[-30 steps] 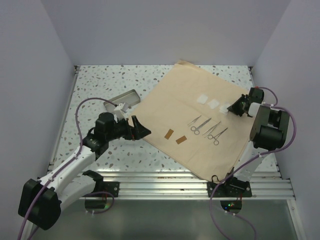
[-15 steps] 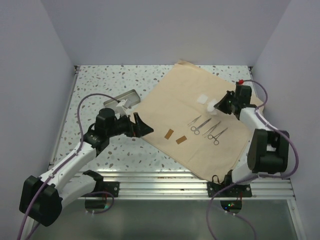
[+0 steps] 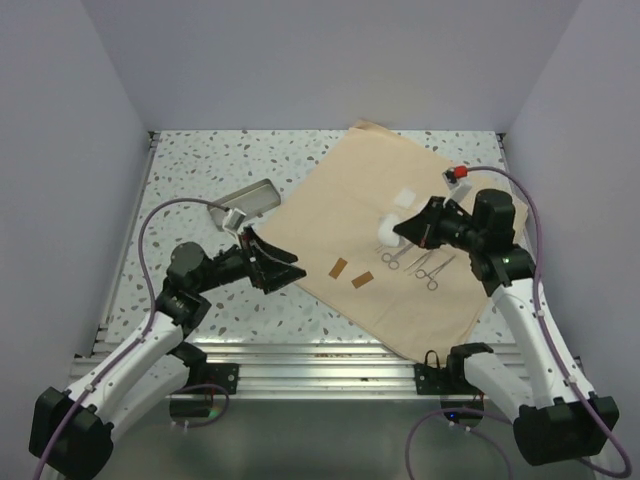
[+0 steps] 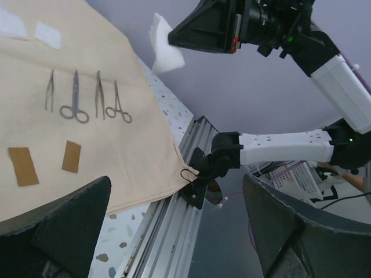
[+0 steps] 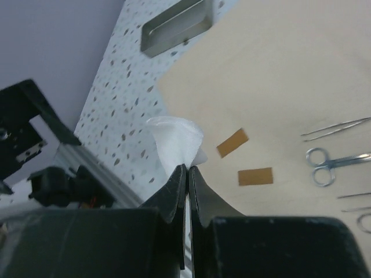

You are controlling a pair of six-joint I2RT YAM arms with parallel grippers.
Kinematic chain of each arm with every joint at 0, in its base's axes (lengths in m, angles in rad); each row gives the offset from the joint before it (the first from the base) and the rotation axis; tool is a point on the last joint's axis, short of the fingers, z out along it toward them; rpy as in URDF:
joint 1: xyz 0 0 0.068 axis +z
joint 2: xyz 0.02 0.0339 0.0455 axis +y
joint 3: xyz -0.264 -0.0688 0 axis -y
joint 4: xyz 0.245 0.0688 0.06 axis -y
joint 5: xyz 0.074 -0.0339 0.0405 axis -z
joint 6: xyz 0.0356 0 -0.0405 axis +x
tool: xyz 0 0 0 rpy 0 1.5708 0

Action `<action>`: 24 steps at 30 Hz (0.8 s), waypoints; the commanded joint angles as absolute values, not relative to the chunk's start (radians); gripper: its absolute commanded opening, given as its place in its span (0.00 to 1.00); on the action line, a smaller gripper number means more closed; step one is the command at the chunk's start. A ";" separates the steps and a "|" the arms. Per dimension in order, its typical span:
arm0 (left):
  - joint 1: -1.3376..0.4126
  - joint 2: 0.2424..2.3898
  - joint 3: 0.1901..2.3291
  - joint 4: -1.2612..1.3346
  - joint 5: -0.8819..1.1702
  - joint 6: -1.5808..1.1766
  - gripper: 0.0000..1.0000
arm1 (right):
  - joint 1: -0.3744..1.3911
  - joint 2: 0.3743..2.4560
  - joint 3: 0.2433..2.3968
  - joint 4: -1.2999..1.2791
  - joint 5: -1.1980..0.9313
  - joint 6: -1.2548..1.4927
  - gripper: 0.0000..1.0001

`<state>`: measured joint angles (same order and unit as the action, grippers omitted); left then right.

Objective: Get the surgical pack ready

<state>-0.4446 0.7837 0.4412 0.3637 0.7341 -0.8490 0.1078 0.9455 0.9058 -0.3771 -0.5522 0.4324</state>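
Note:
The surgical pack's tan cloth sheet [image 3: 370, 205] lies flat on the table, seen too in the left wrist view [image 4: 87, 52] and the right wrist view [image 5: 278, 75]. On it rest silver instruments [image 3: 416, 258] [image 4: 87, 99] [image 5: 335, 160] and two brown strips [image 3: 349, 273]. The steel tray [image 3: 246, 201] [image 5: 176, 26] stands off the cloth, to its left. My right gripper [image 3: 400, 231] [image 5: 188, 169] is shut on a white gauze pad [image 3: 387, 233] [image 5: 175, 141] [image 4: 164, 48], held in the air over the cloth. My left gripper [image 3: 287, 266] [image 4: 179, 231] hovers open at the cloth's left corner, holding nothing.
Two more gauze squares [image 4: 47, 33] lie at the far part of the cloth, one showing from above [image 3: 405, 197]. The aluminium rail [image 3: 330, 352] runs along the near table edge. Walls close in the table on three sides.
My right gripper shut on a gauze pad, lifted it and carried it left over the cloth. My left arm rose a little, its gripper staying open.

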 commanded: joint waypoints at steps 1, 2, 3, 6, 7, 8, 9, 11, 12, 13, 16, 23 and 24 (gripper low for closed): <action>-0.474 0.746 0.394 0.621 0.767 -0.923 1.00 | 0.191 0.905 0.873 -0.387 -0.779 0.428 0.00; -0.501 0.746 0.388 0.644 0.752 -0.930 1.00 | 0.207 0.904 0.867 -0.376 -0.794 0.440 0.00; -0.517 0.749 0.384 0.675 0.743 -0.925 1.00 | 0.222 0.902 0.856 -0.352 -0.826 0.468 0.00; -0.586 0.788 0.402 0.670 0.695 -0.875 1.00 | 0.284 0.907 0.856 -0.341 -0.848 0.491 0.00; -0.615 0.805 0.403 0.676 0.678 -0.865 1.00 | 0.314 0.905 0.856 -0.333 -0.857 0.497 0.00; -0.626 0.819 0.405 0.687 0.670 -0.861 1.00 | 0.327 0.899 0.854 -0.325 -0.859 0.503 0.00; -0.635 0.851 0.406 0.707 0.669 -0.859 1.00 | 0.336 0.897 0.853 -0.315 -0.859 0.514 0.00; -0.670 0.880 0.405 0.735 0.646 -0.861 1.00 | 0.359 0.902 0.856 -0.314 -0.861 0.520 0.00; -0.686 0.909 0.410 0.755 0.637 -0.859 1.00 | 0.367 0.908 0.857 -0.310 -0.862 0.526 0.00; -0.702 0.925 0.416 0.755 0.627 -0.853 1.00 | 0.385 0.911 0.859 -0.304 -0.864 0.531 0.00; -0.759 0.986 0.443 0.755 0.580 -0.827 1.00 | 0.422 0.916 0.865 -0.287 -0.851 0.543 0.00; -0.793 1.086 0.451 0.868 0.563 -0.854 1.00 | 0.471 0.933 0.868 -0.268 -0.835 0.555 0.00; -0.795 1.089 0.453 0.874 0.560 -0.856 1.00 | 0.479 0.936 0.867 -0.265 -0.831 0.555 0.00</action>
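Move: The right hand already holds the white gauze, about 25 cm above the table; the open left gripper it is taken to lies some 28 cm to its left, 10 cm back and level. From the left hand, the gauze is about 12 cm ahead and 26 cm right, level. Some 24 cm below the right hand lie two brown strips, 1 cm back and 14 cm left, and 5 cm back and 8 cm left; the scissors are 5 cm ahead and 4 cm right. Still pinching the gauze by one end, the shut right fingers carry it about 11 cm back and as far left, nearly level, towards the left gripper, swinging some 30 degrees counter-clockwise and slowing. The left hand, fingers kept wide open, comes about 8 cm right and 4 back to meet it, rising slightly, then sinking, and turning a little clockwise. ##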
